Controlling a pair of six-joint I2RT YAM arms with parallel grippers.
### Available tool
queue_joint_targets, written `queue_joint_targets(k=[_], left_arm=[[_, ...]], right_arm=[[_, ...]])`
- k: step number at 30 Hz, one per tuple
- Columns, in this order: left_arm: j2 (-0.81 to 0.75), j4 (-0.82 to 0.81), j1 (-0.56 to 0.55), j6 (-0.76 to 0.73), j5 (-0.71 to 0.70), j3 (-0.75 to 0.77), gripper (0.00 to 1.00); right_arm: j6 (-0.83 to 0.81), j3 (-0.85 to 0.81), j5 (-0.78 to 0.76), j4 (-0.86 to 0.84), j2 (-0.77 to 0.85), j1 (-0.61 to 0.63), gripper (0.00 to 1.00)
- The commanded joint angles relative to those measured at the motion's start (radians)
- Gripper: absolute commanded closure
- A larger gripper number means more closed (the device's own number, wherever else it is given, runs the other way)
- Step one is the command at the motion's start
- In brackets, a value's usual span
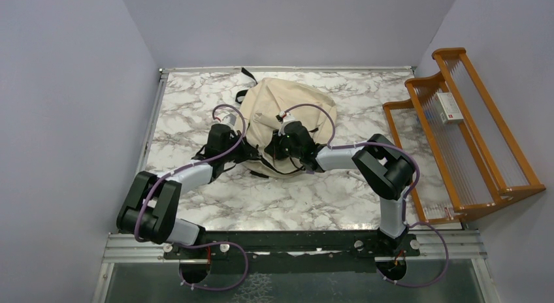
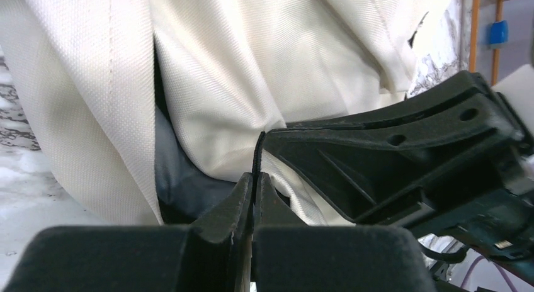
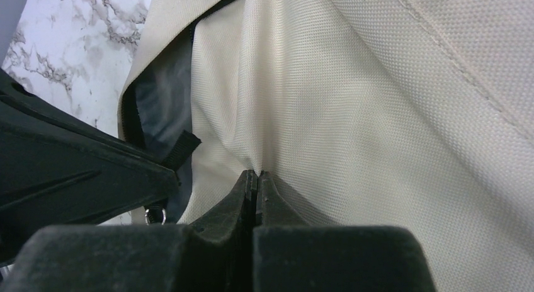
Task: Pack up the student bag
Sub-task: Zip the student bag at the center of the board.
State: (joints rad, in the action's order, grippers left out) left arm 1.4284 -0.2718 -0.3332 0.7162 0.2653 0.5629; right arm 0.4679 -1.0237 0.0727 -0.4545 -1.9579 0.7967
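The student bag (image 1: 295,99), beige fabric with black straps, lies at the middle back of the marble table. Both grippers meet at its near edge. My left gripper (image 2: 257,177) (image 1: 251,154) is shut on a thin black trim strip (image 2: 260,150) at the bag's opening, where grey lining (image 2: 182,175) shows beside the beige cloth (image 2: 252,65). My right gripper (image 3: 257,174) (image 1: 274,156) is shut on a pinched fold of the bag's beige fabric (image 3: 378,116). Dark lining (image 3: 157,103) shows to its left. Each gripper's black body appears in the other's wrist view.
A wooden rack (image 1: 470,133) stands along the table's right edge, holding a small white box (image 1: 449,108). Bare marble tabletop (image 1: 189,100) lies left of the bag and in front of it. Walls close off the left, back and right.
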Motion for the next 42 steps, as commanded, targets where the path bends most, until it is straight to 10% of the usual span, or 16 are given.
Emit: queue_joint_targets(k=[1,14,21,42], left_arm=[[-0.079,-0.017,0.01,-0.073,-0.051,0.009,1.0],[-0.239,-0.052,0.01,-0.18,-0.043,-0.024,1.0],[-0.253,-0.067,0.01,-0.19,0.01,-0.025,1.0],[-0.258,-0.066,0.01,-0.159,0.05,0.002,1.0]], right_arm=[[-0.028,0.03,0.021,0.038,-0.007,-0.002,0.98],[-0.139,0.144,0.127,-0.175,0.08,-0.003,0.95],[-0.303,0.211,0.154,-0.263,0.188,-0.003,0.66],[-0.632,0.15,0.402,-0.051,0.286,0.02,0.5]])
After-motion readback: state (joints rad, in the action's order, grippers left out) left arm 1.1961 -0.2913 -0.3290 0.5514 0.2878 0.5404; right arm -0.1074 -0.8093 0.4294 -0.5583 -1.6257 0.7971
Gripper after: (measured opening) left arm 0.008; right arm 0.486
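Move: The zipper pull is already pinched in the left hand, with the slider about 2 cm below those fingertips and level with them otherwise; the open gap of the zip lies some 6 cm ahead and 3 cm to the left. A black strap end lies about 6 cm back and 5 cm below. The right hand already grips a fold of bag cloth; from it the slider is roughly 4 cm left, and the closed zip about 5 cm back and 5 cm right. The zipper pull, still pinched, goes almost straight up about 7 cm with the left hand, whose fingertips tip upward, quickly at first, before it holds there. The bag fold is let go by the right hand as its fingers open to about half; it backs off upward some 9 cm and back 6 cm, tipping up and turning counter-clockwise by about 30 degrees each. ##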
